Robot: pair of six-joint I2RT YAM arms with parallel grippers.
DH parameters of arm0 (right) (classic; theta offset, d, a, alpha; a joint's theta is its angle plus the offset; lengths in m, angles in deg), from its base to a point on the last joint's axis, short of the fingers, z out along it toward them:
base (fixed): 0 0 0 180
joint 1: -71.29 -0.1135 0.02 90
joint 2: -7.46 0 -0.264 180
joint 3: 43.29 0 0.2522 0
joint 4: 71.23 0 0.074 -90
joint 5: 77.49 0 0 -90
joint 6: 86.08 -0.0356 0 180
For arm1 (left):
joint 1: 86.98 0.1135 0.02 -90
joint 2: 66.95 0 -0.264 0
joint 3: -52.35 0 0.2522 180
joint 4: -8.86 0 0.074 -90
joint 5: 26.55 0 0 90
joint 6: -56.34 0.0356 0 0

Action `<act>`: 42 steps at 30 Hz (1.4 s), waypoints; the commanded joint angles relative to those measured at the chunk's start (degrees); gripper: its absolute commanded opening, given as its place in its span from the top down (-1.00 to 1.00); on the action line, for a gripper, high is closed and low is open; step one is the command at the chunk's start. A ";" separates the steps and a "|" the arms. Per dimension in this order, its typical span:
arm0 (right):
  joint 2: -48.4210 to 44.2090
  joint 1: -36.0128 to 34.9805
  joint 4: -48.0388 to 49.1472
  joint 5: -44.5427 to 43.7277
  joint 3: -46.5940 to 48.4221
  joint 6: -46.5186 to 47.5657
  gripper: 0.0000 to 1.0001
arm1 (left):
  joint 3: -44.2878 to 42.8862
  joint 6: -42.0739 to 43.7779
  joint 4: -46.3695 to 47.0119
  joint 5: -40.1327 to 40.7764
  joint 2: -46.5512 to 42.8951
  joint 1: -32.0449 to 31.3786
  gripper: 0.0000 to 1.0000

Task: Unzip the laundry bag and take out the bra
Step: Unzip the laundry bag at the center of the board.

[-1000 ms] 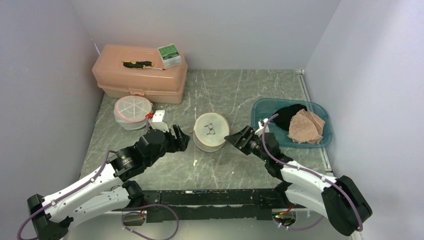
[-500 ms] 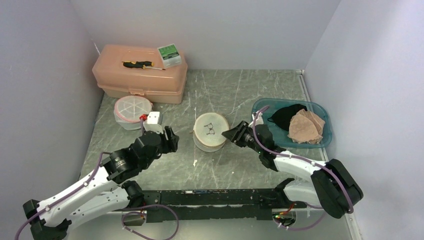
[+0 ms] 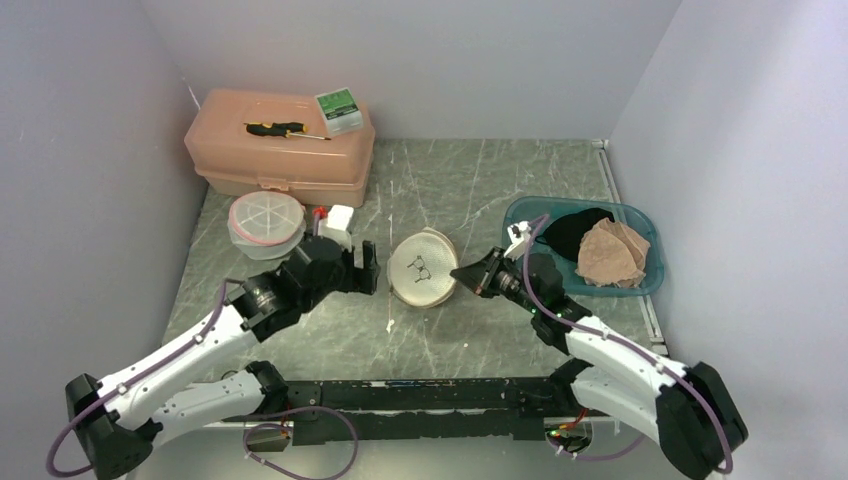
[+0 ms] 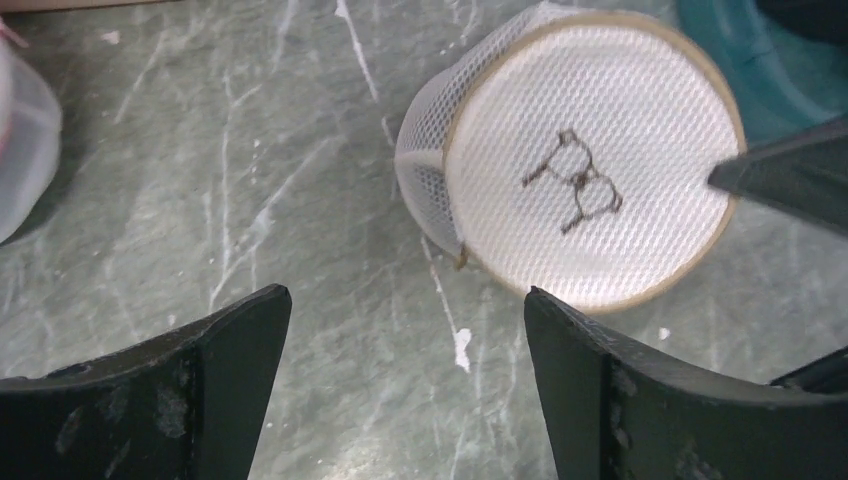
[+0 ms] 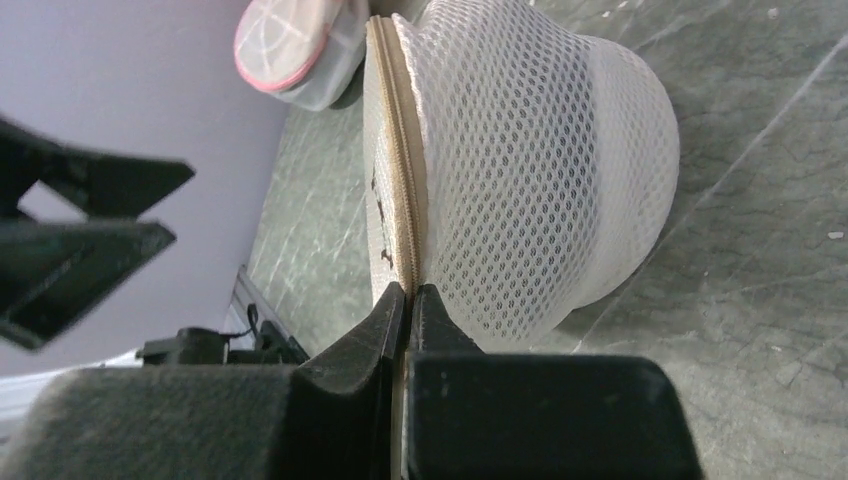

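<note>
The laundry bag [image 3: 422,268] is a round white mesh pouch with a tan zipper band and a small bra sketch on its flat face. It sits slightly tilted at mid-table, the face turned toward the left arm. My right gripper [image 3: 462,273] is shut on the zipper band at the bag's right rim; in the right wrist view the fingertips [image 5: 408,292] pinch the tan band of the laundry bag [image 5: 530,170]. My left gripper [image 3: 368,268] hangs open just left of the bag, apart from it. Its jaws [image 4: 405,295] frame bare table below the laundry bag [image 4: 590,170]. The bra is hidden.
A pink toolbox [image 3: 280,150] with a screwdriver and a green box on top stands at the back left. A second mesh bag with pink trim [image 3: 266,222] sits in front of it. A teal tub [image 3: 520,215] with black and beige cloth is at the right.
My right gripper has shut on the bag's zipper band, and the bag has tilted slightly from flat. My left gripper swung in toward the bag and opened wider.
</note>
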 commanded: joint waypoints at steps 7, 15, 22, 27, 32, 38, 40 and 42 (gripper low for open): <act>-15.22 4.39 -16.41 15.93 4.01 6.99 1.00 | -6.26 -0.06 11.94 -44.28 7.48 19.91 -0.83; -20.74 10.06 -19.34 30.87 9.09 6.48 1.00 | -4.66 -3.16 25.06 -69.91 11.06 21.30 -0.80; -21.28 11.05 -8.57 37.39 5.95 0.42 1.00 | -5.22 -3.58 21.62 -75.58 12.40 21.33 -0.81; -22.21 11.27 0.26 39.21 2.20 -4.12 1.00 | -1.51 -7.03 21.11 -76.60 10.63 21.34 -0.85; -21.93 11.39 6.26 39.75 -1.50 -6.81 1.00 | 5.18 -11.47 26.26 -76.91 10.50 21.39 -0.84; -21.63 11.41 7.04 40.54 -2.56 -6.48 1.00 | 11.58 -15.58 31.24 -76.50 6.17 21.35 -0.84; -21.61 11.44 6.46 40.47 -2.61 -5.68 1.00 | 12.01 -14.73 28.62 -75.29 5.16 21.35 -0.84; -21.05 11.44 6.68 40.51 -2.86 -5.29 1.00 | 13.03 -15.74 29.19 -75.65 4.55 21.34 -0.83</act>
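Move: The laundry bag's middle is about 11 cm to the left gripper's right, roughly level with it fore and aft and 9 cm below. The right gripper already pinches the bag's rim; from it the bag's middle is about 7 cm left, 2 cm ahead and 6 cm down. The pink-rimmed container lies some 26 cm left of the left gripper and 12 cm ahead; the teal basket sits roughly 30 cm right of the right gripper and 12 cm ahead, lower down. Keep the right gripper shut on the zipper tape and draw the rim back about 10 cm while raising it 8 cm, turning counter-clockwise. Swing the open left gripper briefly forward, then right and up, then back and down to the rim's left end by the zipper pull, turning clockwise some 40 degrees, dropping its left side and tipping down; leave its fingers open. ##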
